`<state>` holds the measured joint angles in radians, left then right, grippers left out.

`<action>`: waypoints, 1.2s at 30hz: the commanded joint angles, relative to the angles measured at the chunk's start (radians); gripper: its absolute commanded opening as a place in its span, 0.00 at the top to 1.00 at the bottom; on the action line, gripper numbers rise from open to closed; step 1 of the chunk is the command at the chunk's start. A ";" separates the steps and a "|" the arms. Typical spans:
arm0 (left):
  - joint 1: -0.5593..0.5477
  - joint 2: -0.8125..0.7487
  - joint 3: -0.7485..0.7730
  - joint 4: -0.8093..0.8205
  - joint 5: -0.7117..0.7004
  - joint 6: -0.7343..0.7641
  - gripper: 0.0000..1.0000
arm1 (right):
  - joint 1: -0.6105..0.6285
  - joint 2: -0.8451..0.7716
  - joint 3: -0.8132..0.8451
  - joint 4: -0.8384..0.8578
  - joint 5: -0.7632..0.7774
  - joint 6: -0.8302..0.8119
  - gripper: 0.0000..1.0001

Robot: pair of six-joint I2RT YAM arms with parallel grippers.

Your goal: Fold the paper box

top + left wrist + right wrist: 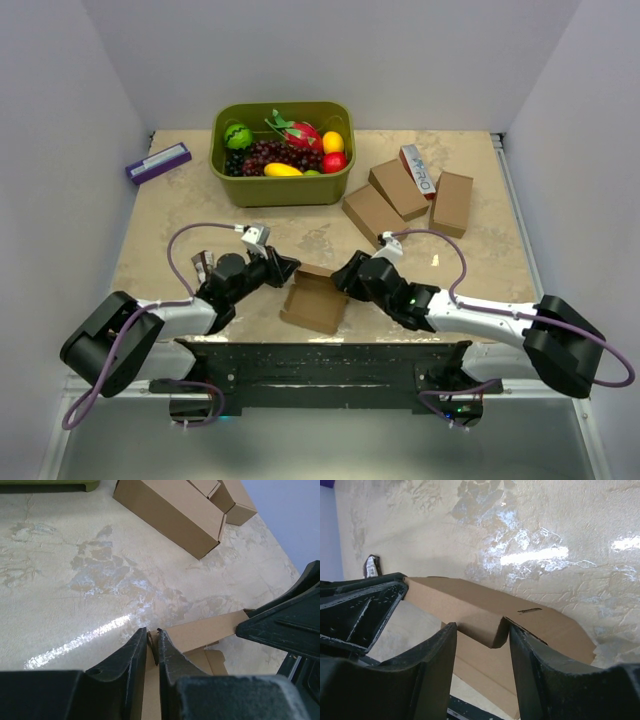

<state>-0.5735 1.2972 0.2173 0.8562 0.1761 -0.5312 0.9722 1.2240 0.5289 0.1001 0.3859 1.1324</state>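
Note:
The paper box (315, 298), plain brown cardboard, lies open and partly folded on the table between the two arms. My left gripper (290, 268) is at its left end. In the left wrist view this gripper (151, 634) is shut on a thin upright wall of the box (205, 630). My right gripper (343, 277) is at the box's right end. Its jaws (480, 627) stand apart around a small bent flap of the box (470, 602). The flap's edge lies against the right finger, with a gap at the left finger.
A green basket (285, 190) of fruit stands at the back centre, and a purple-and-white box (158, 162) at the back left. Three folded brown boxes (400, 190) and a white-and-red carton (420, 170) lie at the back right.

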 commanded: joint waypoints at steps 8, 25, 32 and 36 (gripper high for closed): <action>-0.043 0.024 -0.044 -0.181 -0.069 0.065 0.83 | -0.018 0.029 -0.027 0.147 -0.002 0.055 0.58; -0.058 -0.157 0.005 -0.302 -0.032 -0.016 0.51 | -0.030 0.089 -0.079 0.314 0.051 0.147 0.85; -0.025 -0.265 0.086 -0.440 -0.075 -0.029 0.29 | -0.058 0.160 -0.073 0.392 0.044 0.150 0.89; 0.023 -0.257 0.108 -0.459 -0.070 -0.029 0.27 | -0.059 0.181 -0.038 0.376 0.057 0.112 0.90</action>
<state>-0.5934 1.0424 0.2752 0.4423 0.1158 -0.5499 0.9195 1.3808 0.4553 0.4873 0.4004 1.2835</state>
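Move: The right hand's half-open fingers straddle the box's right far corner, whose middle is about 1 cm ahead and 1 cm left of them, nearly at their height. From that hand the box floor lies some 5 cm back, 5 cm left and 6 cm below; the nearest brown carton is about 17 cm ahead, 8 cm right and 5 cm down. The left hand already pinches the left far corner; from it the right corner lies roughly 9 cm right and 3 cm back. The right fingers close on the box wall at the right far corner and pinch it, while that hand works about 3.5 cm forward and slightly left, rolling its left side up and turning a little clockwise. The left hand first keeps its pinch, then opens wide and lets go of the left corner, pulling back some 3 cm with a small dip before rising and easing forward again. ##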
